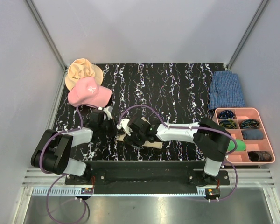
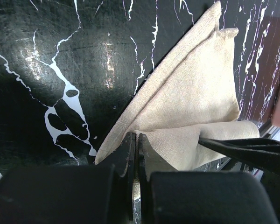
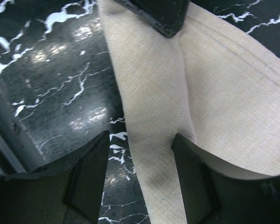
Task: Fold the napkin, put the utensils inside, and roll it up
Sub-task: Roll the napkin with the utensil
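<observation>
The beige napkin (image 1: 152, 143) lies folded and partly rolled near the table's front edge, between my two grippers. My left gripper (image 1: 113, 129) is shut on the napkin's near edge (image 2: 196, 93); its jaws (image 2: 134, 138) pinch the cloth. My right gripper (image 1: 136, 133) is open, and its fingers straddle the rolled fold of the napkin (image 3: 149, 93), with the right finger pressing into the cloth (image 3: 141, 140). The left gripper's finger shows at the top of the right wrist view (image 3: 163, 14). The utensils are hidden.
A pink cap (image 1: 88, 92) lies on a tan floppy hat (image 1: 81, 70) at the back left. A blue checked cloth (image 1: 226, 91) lies at the back right. A pink compartment tray (image 1: 269, 142) with small items stands at the right.
</observation>
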`<state>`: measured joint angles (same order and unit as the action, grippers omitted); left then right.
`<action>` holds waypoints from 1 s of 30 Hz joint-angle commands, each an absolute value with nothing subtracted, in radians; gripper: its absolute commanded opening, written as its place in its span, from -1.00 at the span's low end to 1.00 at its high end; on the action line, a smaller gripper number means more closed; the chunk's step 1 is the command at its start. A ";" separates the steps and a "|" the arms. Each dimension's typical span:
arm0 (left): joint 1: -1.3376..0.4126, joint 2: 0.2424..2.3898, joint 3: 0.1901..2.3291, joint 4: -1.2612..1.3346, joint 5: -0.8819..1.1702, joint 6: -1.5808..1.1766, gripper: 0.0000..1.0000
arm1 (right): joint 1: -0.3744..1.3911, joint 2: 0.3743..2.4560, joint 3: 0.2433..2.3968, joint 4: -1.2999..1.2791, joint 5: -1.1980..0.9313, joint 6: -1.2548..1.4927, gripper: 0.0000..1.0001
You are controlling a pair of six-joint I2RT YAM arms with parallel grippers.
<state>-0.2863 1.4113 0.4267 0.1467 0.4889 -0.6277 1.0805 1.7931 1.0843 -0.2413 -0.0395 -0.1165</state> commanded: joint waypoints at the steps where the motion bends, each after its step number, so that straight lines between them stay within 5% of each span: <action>1: -0.288 1.416 0.468 0.107 0.457 -0.617 -1.00 | 1.083 1.841 1.077 -0.255 0.118 -0.120 0.32; 8: -0.288 1.419 0.500 0.100 0.462 -0.615 -1.00 | 1.085 1.851 1.051 -0.227 0.233 -0.112 0.29; 13: -0.290 1.422 0.523 0.091 0.468 -0.614 -0.94 | 1.083 1.881 1.057 -0.233 0.218 -0.110 -0.11; 21: -0.269 1.327 0.614 -0.099 0.245 -0.563 0.34 | 1.083 1.879 1.121 -0.360 0.098 -0.071 -0.66; 30: -0.252 1.148 0.499 -0.122 0.175 -0.560 0.43 | 1.063 1.930 1.261 -0.528 -0.136 -0.008 -0.77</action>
<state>-0.2531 1.2186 0.5457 -0.1005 0.2565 -0.5800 1.0737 1.8675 1.2026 -0.3744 0.0311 -0.0578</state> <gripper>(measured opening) 0.721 0.206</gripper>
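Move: The left hand still has the left end of the rolled napkin shut in its fingertips; the roll's right end is some 21 cm to its right and 4 cm back, the pink cap about 21 cm ahead and 12 cm left. The right hand is open around the middle of the roll, which lies about 2 cm ahead and 1 cm below; the loose flap is some 6 cm ahead and 5 cm right of that hand. The right hand slides forward along the table by about 4 cm over the rolled napkin, its fingertips tipping forward some 10 degrees, shuts its open fingers on the roll and, keeping that pinch, draws back about 2.5 cm while the wrist tips back again. The left hand keeps its pinch on the left end while easing forward and up about a centimetre, then opens wide, lets the cloth go and pulls off up, left and forward, towards the pink cap, ending around 4.5 cm higher. ##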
